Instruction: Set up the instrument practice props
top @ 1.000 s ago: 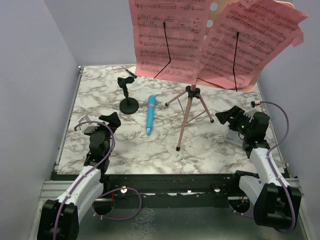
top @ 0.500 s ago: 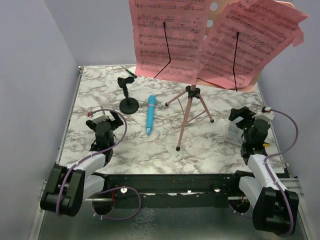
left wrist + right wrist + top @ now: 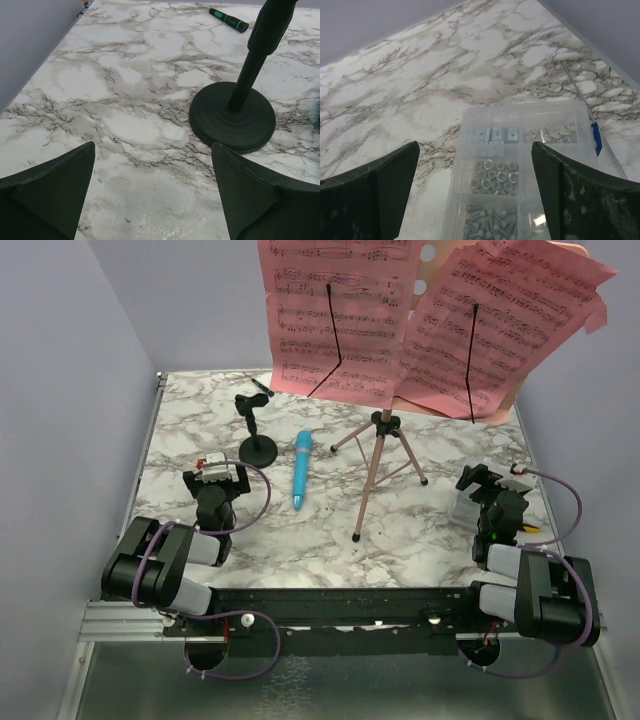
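Observation:
The salmon-pink music stand (image 3: 379, 454) stands on its thin tripod legs at the middle back of the table. Its hole-punched desk (image 3: 428, 254) holds two pink sheet-music pages, one on the left (image 3: 335, 315) and one on the right (image 3: 500, 325). The light-blue stick (image 3: 301, 470) lies flat on the marble, left of the tripod. My left gripper (image 3: 219, 483) (image 3: 152, 150) is open and empty, low over the table near the front left. My right gripper (image 3: 488, 485) (image 3: 475, 147) is open and empty above a clear parts box.
A small black stand with a round base (image 3: 257, 436) (image 3: 232, 117) is just ahead of the left gripper. A green-black pen (image 3: 261, 387) (image 3: 228, 19) lies at the back. The clear box of nuts and screws (image 3: 520, 170) sits at the front right, with a thin rod (image 3: 592, 120) beside it.
Both arms have folded back toward their bases, with the wrists now low over the near table. Both grippers stayed open, and the stand, pages and stick have not moved.

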You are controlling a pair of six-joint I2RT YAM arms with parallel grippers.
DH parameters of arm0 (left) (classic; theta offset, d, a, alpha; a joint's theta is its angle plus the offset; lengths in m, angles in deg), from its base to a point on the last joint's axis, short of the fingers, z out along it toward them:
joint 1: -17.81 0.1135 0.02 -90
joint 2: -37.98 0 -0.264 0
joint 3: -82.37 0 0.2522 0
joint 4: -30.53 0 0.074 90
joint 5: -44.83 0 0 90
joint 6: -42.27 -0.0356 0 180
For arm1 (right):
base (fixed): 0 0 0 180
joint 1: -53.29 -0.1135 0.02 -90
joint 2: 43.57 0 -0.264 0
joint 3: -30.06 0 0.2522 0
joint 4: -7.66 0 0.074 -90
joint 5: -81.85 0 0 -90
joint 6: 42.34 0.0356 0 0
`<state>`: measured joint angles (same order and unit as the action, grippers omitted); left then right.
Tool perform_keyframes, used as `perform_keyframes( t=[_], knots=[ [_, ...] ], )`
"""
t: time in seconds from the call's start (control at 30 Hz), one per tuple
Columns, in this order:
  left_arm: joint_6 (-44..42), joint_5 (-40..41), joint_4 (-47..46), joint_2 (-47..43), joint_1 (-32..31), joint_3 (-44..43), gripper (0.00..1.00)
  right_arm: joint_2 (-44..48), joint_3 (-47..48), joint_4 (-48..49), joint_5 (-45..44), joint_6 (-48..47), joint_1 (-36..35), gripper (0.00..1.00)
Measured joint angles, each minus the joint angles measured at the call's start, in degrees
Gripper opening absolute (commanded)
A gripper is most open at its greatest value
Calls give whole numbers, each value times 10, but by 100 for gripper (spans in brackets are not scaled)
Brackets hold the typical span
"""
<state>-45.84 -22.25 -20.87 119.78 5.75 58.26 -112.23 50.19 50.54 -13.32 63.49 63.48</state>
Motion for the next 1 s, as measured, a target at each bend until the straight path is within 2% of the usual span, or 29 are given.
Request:
perform_keyframes(
  t=[0.1, 0.2, 0.27, 0.6, 1.0],
  knots=[
    [-23, -2, -79, 35, 0, 10, 99, -30, 0, 52, 4, -20, 0, 96],
    [-41, -6, -150, 111, 0, 17, 99, -58, 0, 93, 6, -32, 0, 95],
    [-48, -7, -158, 136, 0, 20, 99, -77, 0, 114, 7, -37, 0, 95],
    [-57, -9, -176, 138, 0, 6, 99, -190, -3, 245, 26, -69, -21, 100],
    [-55, -7, -140, 138, 3, -23, 99, -194, 77, 159, 33, -121, -60, 100]
  ],
)
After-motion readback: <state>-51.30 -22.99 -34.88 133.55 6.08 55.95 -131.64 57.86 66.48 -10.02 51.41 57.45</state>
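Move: The finished music stand, its foot about 25 cm to my right hand's left and 1 cm ahead, rises well above both hands; from my left hand it is some 33 cm to the right and level. The clear parts box lies straight under my right hand, roughly 9 cm down. The microphone stand is about 9 cm ahead and 8 cm right of my left hand, the blue microphone 4 cm ahead, 17 cm right. With nothing in either hand, I ease my right hand forward over the parts box, about 5 cm, then also some 3 cm left towards the music stand, rolling its left side down and turning it about 10 degrees counter-clockwise. My left hand dips nearly 3 cm, recovers part of that and creeps 2 cm forward towards the microphone stand. Both grippers stay wide open, touching nothing. ##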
